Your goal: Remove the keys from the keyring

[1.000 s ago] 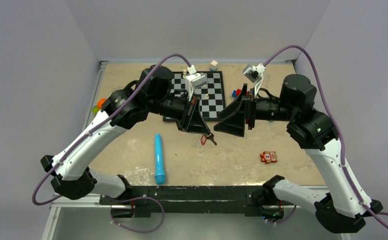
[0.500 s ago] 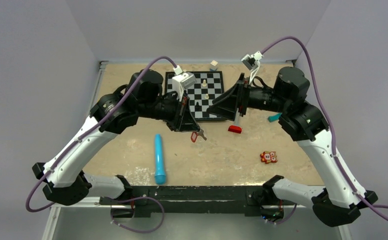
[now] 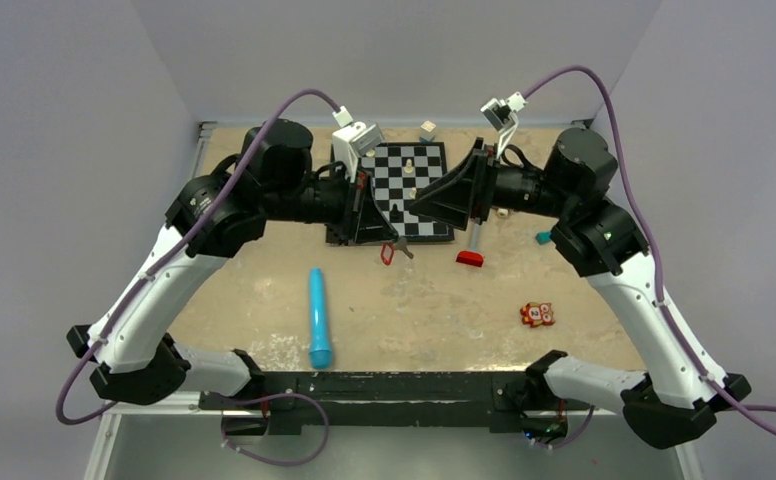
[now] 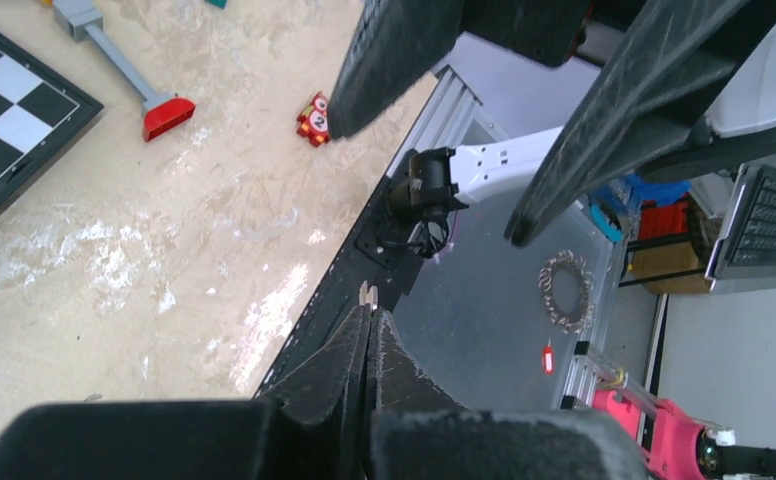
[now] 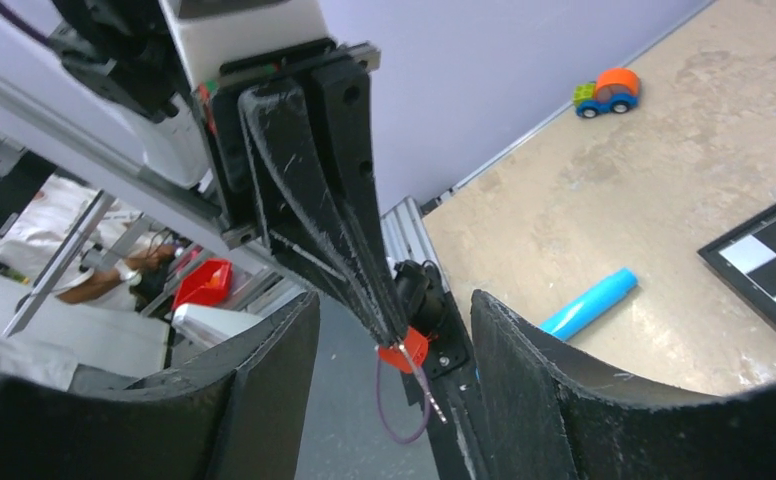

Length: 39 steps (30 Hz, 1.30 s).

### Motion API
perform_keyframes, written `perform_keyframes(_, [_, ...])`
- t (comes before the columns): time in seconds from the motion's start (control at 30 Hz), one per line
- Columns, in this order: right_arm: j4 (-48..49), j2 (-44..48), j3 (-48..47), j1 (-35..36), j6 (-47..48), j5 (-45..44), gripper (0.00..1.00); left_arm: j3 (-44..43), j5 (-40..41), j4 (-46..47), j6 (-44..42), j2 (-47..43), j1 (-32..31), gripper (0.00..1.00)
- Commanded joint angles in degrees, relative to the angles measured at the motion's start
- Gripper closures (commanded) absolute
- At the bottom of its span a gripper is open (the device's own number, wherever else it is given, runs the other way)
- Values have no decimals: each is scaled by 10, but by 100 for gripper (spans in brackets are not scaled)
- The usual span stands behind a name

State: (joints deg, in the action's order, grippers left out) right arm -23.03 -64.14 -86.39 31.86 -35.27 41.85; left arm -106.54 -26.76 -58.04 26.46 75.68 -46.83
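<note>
My left gripper point(image 3: 382, 240) is shut on the keyring's thin metal ring, held above the sandy table just in front of the chessboard. The red keyring tag point(image 3: 387, 254) and a small silver key point(image 3: 405, 252) hang below its tips. In the right wrist view the tag point(image 5: 405, 355) and key point(image 5: 426, 385) dangle from the left fingers point(image 5: 334, 210), between my right gripper's point(image 5: 394, 300) open fingers without touching them. From above, the right gripper point(image 3: 426, 207) hovers just right of the left one. In the left wrist view a sliver of metal pokes past the left gripper's point(image 4: 369, 305) shut tips.
A blue cylinder point(image 3: 319, 316) lies near the front left. The chessboard point(image 3: 426, 175), with white pieces, sits at the back. A red block-headed toy point(image 3: 470, 258) lies right of the keyring, an orange square toy point(image 3: 536, 314) at front right. A toy car point(image 5: 606, 92) is by the left wall.
Both grippers have lifted and drawn back towards the chessboard, the left one carrying the keyring left and back. The right gripper's fingers have narrowed somewhat.
</note>
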Motion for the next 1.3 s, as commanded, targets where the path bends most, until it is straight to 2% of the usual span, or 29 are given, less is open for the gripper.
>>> perform_keyframes(0.0, [95,21,23,1,-35,66,40,-62,-4,6,30,23,5,100])
perform_keyframes(0.13, [149,41,50,1,-58,72,40,-84,-2,3,55,23,4,100])
perform_keyframes(0.3, [186,58,71,1,-66,78,40,-67,1,26,87,7,5,100])
perform_keyframes(0.5, [195,75,98,1,-67,83,44,-26,5,80,116,-18,5,100])
perform_keyframes(0.73, [201,65,102,1,-52,96,49,-39,-8,104,120,-4,5,100])
perform_keyframes(1.27, [241,47,117,1,-63,109,68,-46,-16,122,131,-3,5,100])
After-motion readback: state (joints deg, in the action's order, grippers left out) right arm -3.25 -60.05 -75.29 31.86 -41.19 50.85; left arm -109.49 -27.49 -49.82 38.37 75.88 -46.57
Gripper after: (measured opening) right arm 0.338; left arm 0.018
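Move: The keyring hangs at the left fingertips, about 1 cm right of and 1 cm below the left hand point. From the right hand, the keyring is about 3 cm back, 3 cm left and 5 cm below. Some 40 cm below the left hand lie the blue tube, about 3 cm ahead and 15 cm left, and the chessboard, roughly 33 cm straight ahead. Left raises the held keyring some 5 cm while right draws back about 4 cm, then narrows around the key. ##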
